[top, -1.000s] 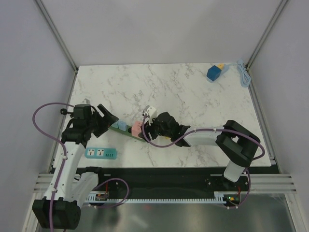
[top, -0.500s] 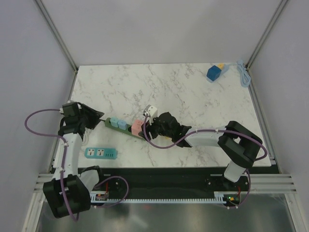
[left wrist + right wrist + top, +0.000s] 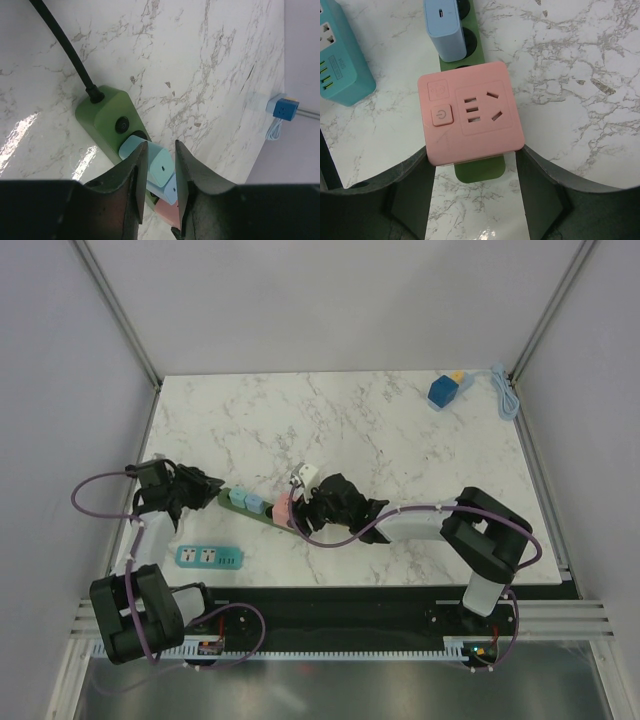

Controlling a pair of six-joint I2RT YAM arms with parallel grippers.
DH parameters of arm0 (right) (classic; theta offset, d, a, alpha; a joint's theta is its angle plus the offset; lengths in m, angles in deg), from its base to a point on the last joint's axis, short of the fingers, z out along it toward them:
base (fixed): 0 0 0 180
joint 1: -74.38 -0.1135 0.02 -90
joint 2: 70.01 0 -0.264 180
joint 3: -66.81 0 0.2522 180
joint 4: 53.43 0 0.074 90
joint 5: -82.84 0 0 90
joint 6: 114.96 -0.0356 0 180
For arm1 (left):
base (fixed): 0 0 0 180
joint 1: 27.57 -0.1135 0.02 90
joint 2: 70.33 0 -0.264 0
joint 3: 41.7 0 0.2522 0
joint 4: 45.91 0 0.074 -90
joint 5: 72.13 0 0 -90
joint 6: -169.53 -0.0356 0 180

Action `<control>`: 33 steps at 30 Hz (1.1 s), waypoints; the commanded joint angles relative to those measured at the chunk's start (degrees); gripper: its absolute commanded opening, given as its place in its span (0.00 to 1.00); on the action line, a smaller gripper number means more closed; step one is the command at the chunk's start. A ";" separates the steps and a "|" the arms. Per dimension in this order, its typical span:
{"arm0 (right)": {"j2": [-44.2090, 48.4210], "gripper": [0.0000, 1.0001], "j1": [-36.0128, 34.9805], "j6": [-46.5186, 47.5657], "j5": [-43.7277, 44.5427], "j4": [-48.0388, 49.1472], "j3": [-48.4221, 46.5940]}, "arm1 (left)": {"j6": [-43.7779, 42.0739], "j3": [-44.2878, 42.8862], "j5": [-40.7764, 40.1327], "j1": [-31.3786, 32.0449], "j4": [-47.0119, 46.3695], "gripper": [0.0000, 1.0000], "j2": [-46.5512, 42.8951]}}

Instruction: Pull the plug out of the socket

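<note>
A green socket strip (image 3: 262, 514) (image 3: 107, 117) lies near the table's front left, with a black cord at its left end. Two light-blue plugs (image 3: 245, 500) (image 3: 160, 165) and a pink plug block (image 3: 283, 508) (image 3: 470, 117) stand in it. My right gripper (image 3: 297, 505) (image 3: 474, 152) is shut on the pink plug, one finger against each side. My left gripper (image 3: 208, 485) (image 3: 161, 145) hovers by the strip's cord end with its jaws narrowed and a gap left. The nearest blue plug shows through that gap, beyond the fingertips.
A teal power strip (image 3: 210, 557) (image 3: 342, 65) lies near the front edge, left of the pink plug. A blue cube with a pale coiled cable (image 3: 443, 390) (image 3: 282, 107) sits at the back right corner. Grey walls bound the table.
My left arm has come down near the strip's left end and its jaws have narrowed a lot. The right gripper, still on the pink plug, has hardly moved.
</note>
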 commanded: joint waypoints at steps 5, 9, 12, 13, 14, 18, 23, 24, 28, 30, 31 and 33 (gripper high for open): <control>-0.21 0.56 -0.68 0.93 -0.83 -1.34 -2.48 | 1.49 5.47 -3.16 -0.19 -7.60 0.34 -1.05; -0.21 0.68 -0.68 1.10 -1.18 -1.60 -2.74 | 0.79 5.83 -2.45 -0.19 -9.10 0.30 1.40; -0.13 0.77 -0.85 1.36 -1.45 -1.69 -3.00 | 0.62 6.97 -1.66 -0.10 -9.98 0.25 2.81; -0.13 0.79 -1.11 1.45 -1.45 -1.86 -3.35 | 0.79 7.15 -1.57 -0.10 -12.07 0.25 3.17; -0.21 0.82 -1.12 1.63 -1.36 -2.13 -3.62 | 0.88 7.50 -1.57 -0.10 -12.26 0.23 3.52; -1.18 0.88 -1.55 1.98 -1.01 -3.97 -5.37 | 1.32 8.20 -1.13 0.16 -13.93 0.21 5.28; -1.62 0.93 -2.70 3.12 0.65 -6.87 -8.01 | 1.32 8.99 -1.57 0.25 -15.42 0.20 6.51; -1.53 0.93 -2.87 3.38 1.18 -7.92 -8.27 | 1.32 9.00 -1.66 0.43 -15.51 0.20 6.69; -1.88 0.95 -3.23 4.00 3.29 -10.74 -10.64 | 1.14 9.17 -2.01 0.60 -15.78 0.19 7.21; -2.67 0.95 -3.31 4.44 3.65 -11.27 -11.18 | 1.14 9.70 -2.36 0.60 -15.86 0.16 6.95; -3.20 0.95 -3.40 4.61 3.65 -11.27 -11.26 | 1.32 10.05 -2.97 0.69 -15.78 0.15 6.52; -3.90 0.93 -3.58 4.96 4.17 -11.10 -11.44 | 1.32 10.93 -3.68 0.78 -15.86 0.15 5.64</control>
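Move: The left hand is above the green socket's left end, which lies about 7 cm below, 1 cm back and 1 cm right; the light-blue plug is some 3 cm right, 2 back, the blue plug 8 right, 4 back. The right hand grips the pink plug, its middle about 2 cm left, 1 ahead and 1 below; from there the blue plug is 9 cm left, 2 ahead. Left hand sinks 6 cm onto the green socket's left end, narrowing; right opens off the pink plug, easing left. ##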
